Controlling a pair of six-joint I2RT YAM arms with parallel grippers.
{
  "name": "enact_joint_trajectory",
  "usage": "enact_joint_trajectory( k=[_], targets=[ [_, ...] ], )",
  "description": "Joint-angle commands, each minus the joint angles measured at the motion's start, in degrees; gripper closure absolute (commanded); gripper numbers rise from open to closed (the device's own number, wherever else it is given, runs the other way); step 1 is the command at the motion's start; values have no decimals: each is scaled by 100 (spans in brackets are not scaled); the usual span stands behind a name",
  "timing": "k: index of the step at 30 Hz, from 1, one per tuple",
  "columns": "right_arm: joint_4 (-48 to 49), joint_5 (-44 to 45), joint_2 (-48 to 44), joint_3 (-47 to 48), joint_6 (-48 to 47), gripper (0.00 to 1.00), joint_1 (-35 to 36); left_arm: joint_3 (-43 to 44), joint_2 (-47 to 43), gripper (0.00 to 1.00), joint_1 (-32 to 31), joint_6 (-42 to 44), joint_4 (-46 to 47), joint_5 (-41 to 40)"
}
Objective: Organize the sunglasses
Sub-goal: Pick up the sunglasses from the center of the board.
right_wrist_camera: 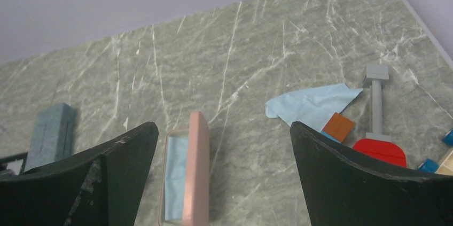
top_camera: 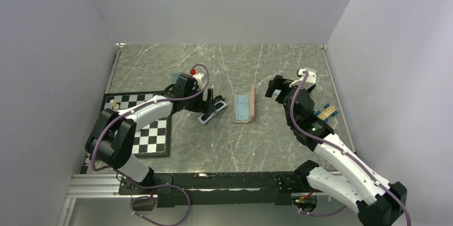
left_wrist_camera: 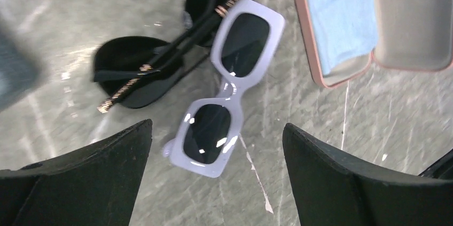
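Two pairs of sunglasses lie together on the marble table. In the left wrist view the white-framed pair (left_wrist_camera: 235, 84) lies with its dark lenses facing up. The thin black pair (left_wrist_camera: 133, 71) is folded and lies partly under it, with gold-trimmed arms. My left gripper (left_wrist_camera: 216, 124) hangs open just above the white pair's nearer lens, touching nothing. From above the sunglasses (top_camera: 211, 113) sit under the left gripper (top_camera: 212, 100). My right gripper (top_camera: 275, 88) is open and empty, raised to the right of the open pink case (top_camera: 244, 107).
The pink case (right_wrist_camera: 195, 167) holds a light blue cloth (left_wrist_camera: 342, 12). A slate-blue case (right_wrist_camera: 51, 130) lies further left. Another blue cloth (right_wrist_camera: 310, 106) and small coloured blocks (top_camera: 326, 113) sit at the right edge. A checkerboard (top_camera: 144, 130) lies by the left arm.
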Motion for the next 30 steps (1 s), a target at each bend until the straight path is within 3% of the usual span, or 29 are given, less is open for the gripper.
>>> enact_joint_trajectory(
  k=[1,6,13,30],
  targets=[
    [-393,-234,-191,-15,-256,0,7,226,305,5,-363,868,3,-181],
    [-496,-405,-408,-109,-208,0,4,704,895,11,-463,917,-387,-771],
    [-551,-486,-742,-303,-151,0,6,1007,1404,15,-665,1043,-410,-711],
    [-854,-367,-1125,-365,-54,0,10,1427,1796,45,-1234,750,-910,-1465]
  ],
)
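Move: The left hand's wide-open fingers hang over the white sunglasses, whose middle lies about 5 cm to its right, 1 cm ahead and 6 cm down. The folded black sunglasses lie about 4 cm farther out than that pair and 1 cm left of it. The open pink case is some 12 cm to the white pair's right, and the grey case stands 12 cm ahead and 7 cm left of the hand. From the right hand the white pair is roughly 26 cm left, 2 cm ahead and 24 cm below. The left fingertips come down either side of the white sunglasses' nearer lens, beside the bridge, and begin to touch the frame, closing to a bit over half open. The hand sinks about 5 cm first, then mainly slides right, some 4 cm right in all, while the wrist tips the fingers steeper and turns slightly clockwise. The empty right hand draws back about 3 cm and sinks a little. ##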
